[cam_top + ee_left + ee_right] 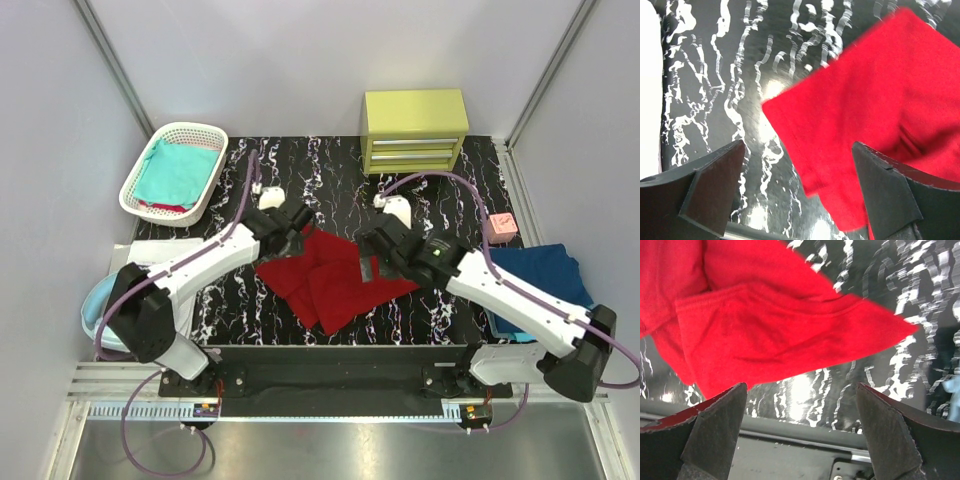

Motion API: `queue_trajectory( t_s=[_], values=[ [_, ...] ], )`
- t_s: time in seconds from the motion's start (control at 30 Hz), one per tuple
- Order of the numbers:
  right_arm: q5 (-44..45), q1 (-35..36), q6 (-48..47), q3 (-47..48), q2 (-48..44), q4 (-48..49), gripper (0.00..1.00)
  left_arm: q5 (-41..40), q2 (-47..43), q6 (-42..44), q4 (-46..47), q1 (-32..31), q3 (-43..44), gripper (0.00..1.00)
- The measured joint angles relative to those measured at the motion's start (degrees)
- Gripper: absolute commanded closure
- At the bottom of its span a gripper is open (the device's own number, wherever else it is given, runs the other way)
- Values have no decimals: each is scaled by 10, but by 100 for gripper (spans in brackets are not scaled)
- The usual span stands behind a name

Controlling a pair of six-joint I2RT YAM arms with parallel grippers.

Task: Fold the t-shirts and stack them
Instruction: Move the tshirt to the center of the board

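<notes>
A dark red t-shirt [335, 278] lies folded over on the black marbled table [330, 180], between my two arms. My left gripper [303, 222] hovers at its upper left edge, open and holding nothing; in the left wrist view the red t-shirt [875, 105] lies flat below the spread fingers [715, 185]. My right gripper [368, 262] is open over the shirt's right side, and the red t-shirt [775, 330] lies loose beyond its fingers [715, 430]. A teal t-shirt [178, 172] sits in the white basket [138, 205]. A navy t-shirt [540, 275] lies at the right.
A yellow-green drawer unit [415, 130] stands at the back. A small pink block [504, 227] sits near the right edge. A light blue tub [92, 310] and something white lie by the left arm's base. Metal frame rails run along the near edge.
</notes>
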Motion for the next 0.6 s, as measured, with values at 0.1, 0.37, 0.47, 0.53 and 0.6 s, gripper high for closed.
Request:
queue_trajectory(
  t_s=[0.1, 0.37, 0.47, 0.53, 0.6],
  values=[
    [-27, 5, 2, -12, 31, 17, 4, 27, 19, 9, 10, 49, 1, 10],
    [-70, 39, -2, 12, 136, 54, 4, 82, 86, 31, 23, 87, 2, 11],
    [-77, 64, -8, 45, 189, 69, 4, 96, 94, 39, 32, 86, 2, 11],
    [-84, 78, -11, 62, 216, 75, 5, 100, 94, 41, 35, 86, 2, 10],
    [-90, 86, -13, 76, 240, 81, 6, 103, 94, 43, 39, 86, 2, 11]
  ],
)
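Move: The red t-shirt lies spread below both hands, its middle about 12 cm right, 4 cm back and 12 cm below the left hand. From the right hand its middle is roughly 10 cm left, 1 cm ahead and 19 cm below. The white basket stands some 28 cm left and 22 cm ahead of the left hand; the yellow drawers are about 9 cm right and 29 cm ahead of the right hand. Right hand sweeps about 12 cm left while sinking over the red t-shirt; left sinks some 5 cm; both stay open. ##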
